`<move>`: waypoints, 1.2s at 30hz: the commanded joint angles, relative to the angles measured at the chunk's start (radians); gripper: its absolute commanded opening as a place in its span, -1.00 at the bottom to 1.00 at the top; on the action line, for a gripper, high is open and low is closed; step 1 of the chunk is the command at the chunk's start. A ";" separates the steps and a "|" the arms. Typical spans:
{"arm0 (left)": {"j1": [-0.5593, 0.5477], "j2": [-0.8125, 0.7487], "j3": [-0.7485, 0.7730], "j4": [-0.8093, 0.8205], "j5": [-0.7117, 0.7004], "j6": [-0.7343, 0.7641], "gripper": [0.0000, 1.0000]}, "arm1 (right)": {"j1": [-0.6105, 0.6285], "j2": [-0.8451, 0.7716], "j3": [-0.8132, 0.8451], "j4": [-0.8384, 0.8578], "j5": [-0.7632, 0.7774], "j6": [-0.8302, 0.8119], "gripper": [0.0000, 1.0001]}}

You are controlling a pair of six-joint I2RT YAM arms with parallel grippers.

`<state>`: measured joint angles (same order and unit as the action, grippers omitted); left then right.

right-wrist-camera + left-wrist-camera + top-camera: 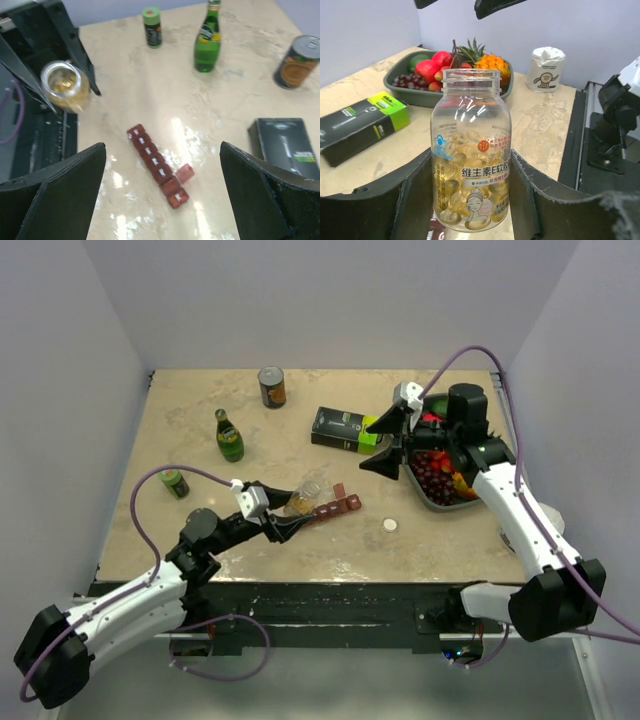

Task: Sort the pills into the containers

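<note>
My left gripper [471, 162] is shut on a clear pill bottle [472, 145] with no cap. Yellow softgel pills [454, 192] fill its lower half. In the top view the left gripper [288, 527] holds the bottle [305, 500] just left of the containers [335, 508], a dark red strip of small compartments. In the right wrist view the containers [152, 160] lie diagonally on the table, with one lid [185, 172] flipped open near their lower end. My right gripper [162, 147] hangs open high above the strip with nothing in it, and shows in the top view [385, 445] beside the fruit tray.
A white cap [388, 525] lies right of the strip. A black-and-green box [345, 430], a grey fruit tray [433, 497], a green glass bottle [229, 436], a can [272, 386] and a small green jar [175, 482] stand around the table. A white paper roll [546, 69] sits near the right edge.
</note>
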<state>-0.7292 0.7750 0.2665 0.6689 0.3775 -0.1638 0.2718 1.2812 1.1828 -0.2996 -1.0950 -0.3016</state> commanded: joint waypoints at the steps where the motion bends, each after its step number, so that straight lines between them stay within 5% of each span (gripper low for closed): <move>1: -0.001 -0.081 0.046 -0.055 -0.045 0.116 -1.00 | -0.051 -0.051 -0.084 -0.015 0.093 -0.093 0.98; 6: 0.026 -0.073 0.086 0.191 -0.124 0.054 -1.00 | -0.097 -0.043 -0.140 0.024 0.109 -0.097 0.98; 13: 0.521 0.244 0.243 0.826 0.069 -0.532 -1.00 | -0.129 -0.045 -0.195 0.074 0.098 -0.102 0.98; 15: 0.557 0.312 0.302 0.943 0.112 -0.598 -1.00 | -0.132 -0.055 -0.212 0.079 0.096 -0.103 0.98; 18: 0.504 0.356 0.364 1.093 0.255 -0.629 -1.00 | -0.140 -0.066 -0.222 0.088 0.080 -0.106 0.98; 22: 0.179 0.148 0.378 0.614 0.356 -0.180 -1.00 | -0.152 -0.063 -0.221 0.088 0.080 -0.105 0.98; 24: 0.194 0.136 0.357 0.668 0.280 -0.187 -1.00 | -0.152 -0.059 -0.224 0.089 0.081 -0.106 0.98; 28: 0.466 0.416 0.443 1.228 0.192 -0.675 -1.00 | -0.157 -0.057 -0.222 0.089 0.090 -0.108 0.98; 31: 0.374 0.469 0.534 1.206 0.235 -0.576 -1.00 | -0.178 -0.069 -0.232 0.094 0.096 -0.111 0.98; 36: 0.333 0.367 0.413 1.098 0.354 -0.464 -1.00 | -0.192 -0.069 -0.236 0.096 0.101 -0.119 0.98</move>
<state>-0.3691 1.2701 0.7536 1.2442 0.6365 -0.6949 0.0898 1.2373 0.9493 -0.2417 -1.0031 -0.3916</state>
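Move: The left hand already holds the open pill bottle. From it the pill organizer lies about 12 cm ahead, 6 cm to the right and 22 cm lower; on the table too, the white cap is some 8 cm ahead and 24 cm right, the shaving box roughly 33 cm ahead and 13 cm right. For the empty right hand the organizer sits around 2 cm ahead, 12 cm left and 29 cm below, the cap 1 cm back and 6 cm right. Up and forward in a quick shaking swing, the left hand keeps its grip on the bottle, rising away from the organizer: about 13 cm forward and veering left, sharply back, then forward again as it dips, ending some 18 cm higher, fingertips tipped up about 25 degrees. The right hand, fingers still wide open, sinks and draws right, away from the bottle. ##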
